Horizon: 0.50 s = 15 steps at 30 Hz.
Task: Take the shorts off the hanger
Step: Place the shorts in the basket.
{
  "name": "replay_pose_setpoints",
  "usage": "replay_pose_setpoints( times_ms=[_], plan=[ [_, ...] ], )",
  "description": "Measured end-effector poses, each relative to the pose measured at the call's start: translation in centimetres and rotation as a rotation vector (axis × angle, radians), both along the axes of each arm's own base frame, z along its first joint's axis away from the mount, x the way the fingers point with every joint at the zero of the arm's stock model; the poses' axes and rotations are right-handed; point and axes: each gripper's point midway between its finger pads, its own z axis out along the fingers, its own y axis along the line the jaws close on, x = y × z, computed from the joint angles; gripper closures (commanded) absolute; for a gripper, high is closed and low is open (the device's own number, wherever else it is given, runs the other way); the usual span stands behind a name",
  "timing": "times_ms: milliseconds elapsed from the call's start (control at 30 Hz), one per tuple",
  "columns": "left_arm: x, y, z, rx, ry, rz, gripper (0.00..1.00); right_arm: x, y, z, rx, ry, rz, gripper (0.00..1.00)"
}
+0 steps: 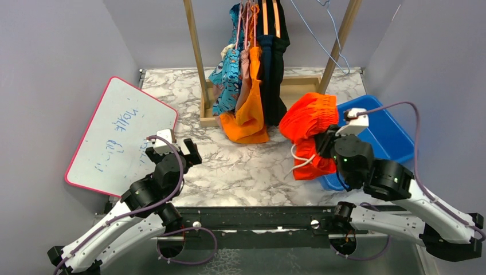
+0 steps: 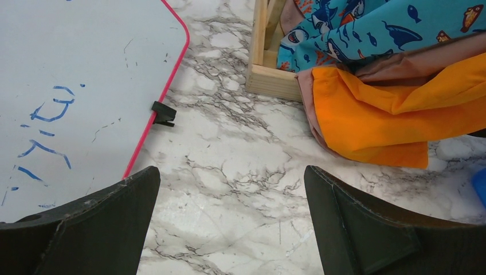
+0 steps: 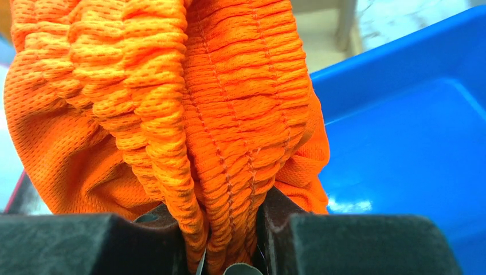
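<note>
My right gripper (image 1: 322,141) (image 3: 226,229) is shut on the gathered elastic waistband of the red-orange shorts (image 1: 308,121) (image 3: 229,114), holding them bunched above the table beside the blue bin. A pale wire hanger (image 1: 336,35) hangs bare from the rack's right side. Other shorts stay on hangers on the rack: blue cartoon-print (image 1: 228,77) (image 2: 372,28), dusty pink (image 1: 245,67), bright orange (image 1: 250,114) (image 2: 401,114) and dark navy (image 1: 276,69). My left gripper (image 1: 186,152) (image 2: 232,172) is open over bare marble, left of the rack, holding nothing.
A blue bin (image 1: 387,134) (image 3: 401,143) sits at the right, under and behind the held shorts. A pink-rimmed whiteboard (image 1: 117,134) (image 2: 74,86) leans at the left. The wooden rack (image 1: 196,51) has a base frame (image 2: 269,80) on the marble table (image 1: 240,172).
</note>
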Motion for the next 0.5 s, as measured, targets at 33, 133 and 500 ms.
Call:
replay_pose_setpoints(
  times_ms=[33,133,500],
  plan=[
    [0.0,0.0,0.0,0.001,0.0,0.002,0.01,0.1,-0.8,0.8,-0.003,-0.022,-0.028,0.99],
    [0.0,0.1,0.0,0.0,0.0,0.005,0.01,0.4,-3.3,2.6,-0.024,-0.089,-0.127,0.99],
    [0.1,0.2,0.0,0.0,0.0,0.009,0.01,0.8,-9.2,2.4,-0.239,-0.204,-0.411,0.99]
  ],
)
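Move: The right hand already holds the orange-red shorts high above the blue basket's left edge; the basket's middle lies some 17 cm to its right, 9 cm ahead and 26 cm below. The dark shorts hang on the rack about 22 cm ahead, 13 cm left and 10 cm lower. From the idle left hand the basket is about 58 cm right, 8 cm ahead and 17 cm below. Still gripping the shorts, the right hand sweeps about 9 cm right over the basket, turning 25 degrees clockwise. ##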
